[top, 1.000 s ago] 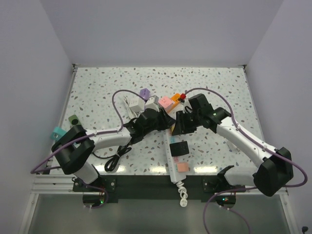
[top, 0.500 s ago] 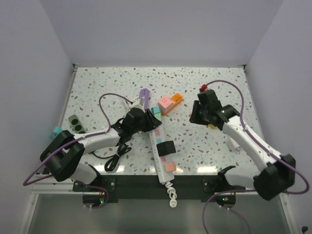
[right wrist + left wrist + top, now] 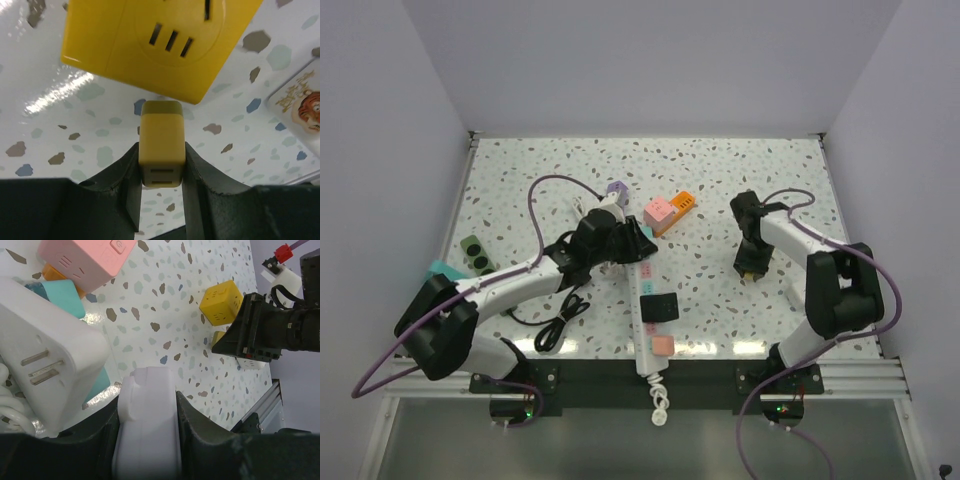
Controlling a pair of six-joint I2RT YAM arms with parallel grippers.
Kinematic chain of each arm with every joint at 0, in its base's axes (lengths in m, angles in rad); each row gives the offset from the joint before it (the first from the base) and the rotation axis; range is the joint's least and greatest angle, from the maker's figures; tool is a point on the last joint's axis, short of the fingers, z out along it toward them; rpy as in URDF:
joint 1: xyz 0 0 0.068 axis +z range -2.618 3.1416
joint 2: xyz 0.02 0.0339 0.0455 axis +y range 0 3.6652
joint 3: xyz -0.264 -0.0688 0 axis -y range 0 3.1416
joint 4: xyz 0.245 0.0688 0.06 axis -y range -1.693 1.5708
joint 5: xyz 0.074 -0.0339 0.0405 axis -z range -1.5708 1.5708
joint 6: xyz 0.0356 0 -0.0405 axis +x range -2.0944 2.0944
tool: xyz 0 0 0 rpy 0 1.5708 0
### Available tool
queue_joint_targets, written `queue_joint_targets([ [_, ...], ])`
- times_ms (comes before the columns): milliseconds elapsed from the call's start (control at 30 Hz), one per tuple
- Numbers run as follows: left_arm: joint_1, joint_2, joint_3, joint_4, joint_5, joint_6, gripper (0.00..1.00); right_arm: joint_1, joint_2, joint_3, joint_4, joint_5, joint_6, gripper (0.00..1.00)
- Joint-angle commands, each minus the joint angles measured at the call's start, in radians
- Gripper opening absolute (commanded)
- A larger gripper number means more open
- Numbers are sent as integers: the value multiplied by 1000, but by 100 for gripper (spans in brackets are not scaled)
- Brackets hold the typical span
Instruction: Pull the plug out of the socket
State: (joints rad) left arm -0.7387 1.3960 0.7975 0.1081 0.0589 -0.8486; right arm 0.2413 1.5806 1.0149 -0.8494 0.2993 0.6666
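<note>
The socket is a long white power strip held up over the middle of the table. My left gripper is shut on its far end, and in the left wrist view the white body fills the space between the jaws of that gripper. The plug is a small yellow block. My right gripper is shut on it at the right side of the table, well apart from the strip. The plug hangs just in front of a yellow socket cube without touching it.
A black adapter and a pink one sit on the strip. Pink, orange and purple cubes and a white pronged adapter crowd its far end. A black cable coils near left. A tiger card lies at right.
My right gripper has left the strip and swung to the right side of the table with the yellow plug. The left gripper and the strip have shifted left.
</note>
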Motion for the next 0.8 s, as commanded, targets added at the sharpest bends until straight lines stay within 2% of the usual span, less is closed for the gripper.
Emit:
queue_joint_targets([
  [0,2,-26,55,4,30,37,0,-34,99,-18,21,58,56,4],
  [33,2,-22,60,1,32,36,0,-45,110,-13,19,63,65,9],
  [67,2,-19,62,-4,30,36,0,-56,113,-13,24,70,67,22],
  [133,2,-22,68,-10,25,36,0,-77,92,-12,53,34,38,36],
  [167,2,-22,69,-16,24,40,0,-77,73,-6,70,15,24,56],
  [300,4,-11,80,-21,16,45,0,-74,-25,17,82,-87,-54,92],
  [367,7,-6,88,-15,25,42,0,-73,-89,21,66,-146,-91,98],
  [567,10,24,108,11,50,36,0,-21,-292,-12,4,-285,-154,98],
  [600,10,31,112,16,53,37,0,25,-339,-19,13,-377,-168,98],
  [667,12,47,120,30,68,33,0,137,-385,-36,29,-423,-188,98],
  [767,15,70,123,59,93,25,0,214,-467,-74,102,-549,-185,98],
])
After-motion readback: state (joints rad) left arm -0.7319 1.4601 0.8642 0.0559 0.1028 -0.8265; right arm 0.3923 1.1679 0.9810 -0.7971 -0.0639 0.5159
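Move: The right hand still grips the small yellow plug just above the table, its landing spot straight below by about 3 cm. The yellow cube stands some 6 cm ahead, the white cube about 5 cm back and 10 cm right. The strip's black plug is roughly 24 cm left, 7 cm back and 5 cm higher. From the left hand, the landing spot is about 29 cm right, 1 cm back and 13 cm below. Right hand lowers, releases the yellow plug, then rises 10 cm and goes 10 cm left towards the strip. ##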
